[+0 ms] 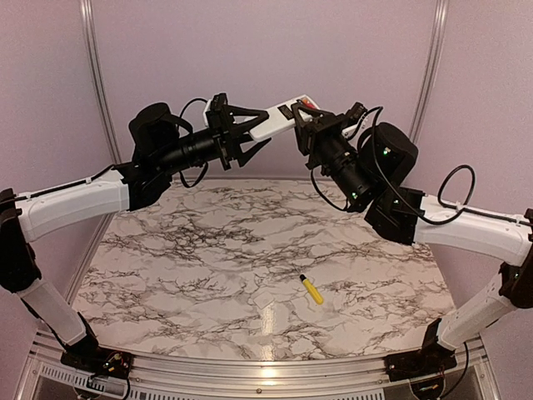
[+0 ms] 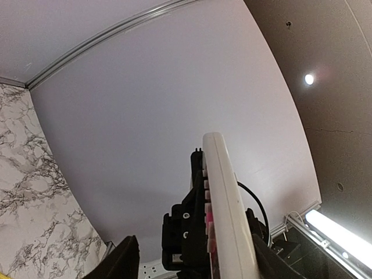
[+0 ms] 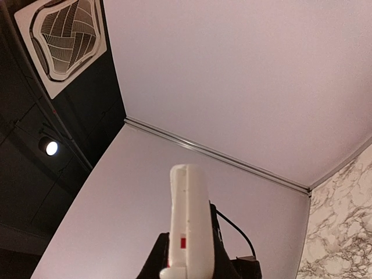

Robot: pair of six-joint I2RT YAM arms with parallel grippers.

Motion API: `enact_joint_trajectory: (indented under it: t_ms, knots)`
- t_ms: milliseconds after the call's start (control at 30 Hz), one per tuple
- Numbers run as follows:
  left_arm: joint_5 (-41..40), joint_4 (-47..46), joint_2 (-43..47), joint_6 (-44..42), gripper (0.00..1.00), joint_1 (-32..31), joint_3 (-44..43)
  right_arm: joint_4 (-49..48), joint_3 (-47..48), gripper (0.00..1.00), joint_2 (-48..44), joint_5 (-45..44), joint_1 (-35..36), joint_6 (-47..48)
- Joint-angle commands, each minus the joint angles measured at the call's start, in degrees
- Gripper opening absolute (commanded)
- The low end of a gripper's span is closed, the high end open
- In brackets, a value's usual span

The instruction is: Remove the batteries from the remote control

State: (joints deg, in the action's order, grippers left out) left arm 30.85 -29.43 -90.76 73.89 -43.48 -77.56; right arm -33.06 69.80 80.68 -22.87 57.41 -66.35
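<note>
The white remote control (image 1: 279,122) is held high in the air between both arms, in front of the back wall. My right gripper (image 1: 301,125) is shut on its right end; in the right wrist view the remote (image 3: 189,203) stands edge-on between the dark fingers (image 3: 158,258). My left gripper (image 1: 252,132) is open around the remote's left end. In the left wrist view the remote (image 2: 224,192) lies against one finger (image 2: 272,263), with a gap to the other (image 2: 123,260). Red and white buttons (image 2: 207,224) show along its face. The batteries are hidden.
A yellow marker (image 1: 311,289) lies on the marble table (image 1: 208,250), right of centre and toward the near edge. Both arms reach up from the near corners, and the back wall stands close behind the grippers.
</note>
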Motion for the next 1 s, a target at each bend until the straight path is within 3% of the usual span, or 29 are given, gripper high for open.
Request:
enact_joint_trajectory:
  t_ms: [0,567,667,833,967]
  knots:
    - [-0.4,1.8,-1.4,-1.6,0.63,-1.1,-2.0,-3.9,0.6,0.00,0.6,-2.5,1.6,1.9]
    - [0.4,0.7,-2.2,-2.1,0.55,-1.9,-2.2,-5.7,-0.9,0.00,0.9,-3.2,2.6,2.1]
    - [0.3,0.4,-1.7,-2.1,0.45,-1.8,-1.1,-5.7,-1.9,0.00,0.5,-3.4,2.6,1.8]
    - [0.6,0.4,-1.5,-2.0,0.13,-1.8,-0.1,-5.5,-3.1,0.00,0.1,-3.8,2.6,1.5]
    - [0.8,0.9,-1.1,-2.0,0.01,-1.8,0.6,-3.8,-3.6,0.04,-0.3,-3.7,2.6,1.8]
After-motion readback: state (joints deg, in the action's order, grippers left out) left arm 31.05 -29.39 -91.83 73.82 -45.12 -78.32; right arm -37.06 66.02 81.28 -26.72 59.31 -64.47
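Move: Between the left hand's open fingers is the free end of the remote control. The remote's middle lies about 5 cm to this hand's right, 1 cm farther out and 1 cm higher. The batteries, bare at the far end, are roughly 9 cm to the left hand's right, 3 cm out and 2 cm up. From the right hand, which already grips the remote, its middle is some 3 cm to the left, level in reach and height. Easing about 1 cm to the right and nearly as much back, the left hand slips a little farther over the remote's free end, then shuts its fingers late and pinches it. The right hand keeps its grip and sinks about 2 cm with the remote as those fingers close, both wrists barely turning. ##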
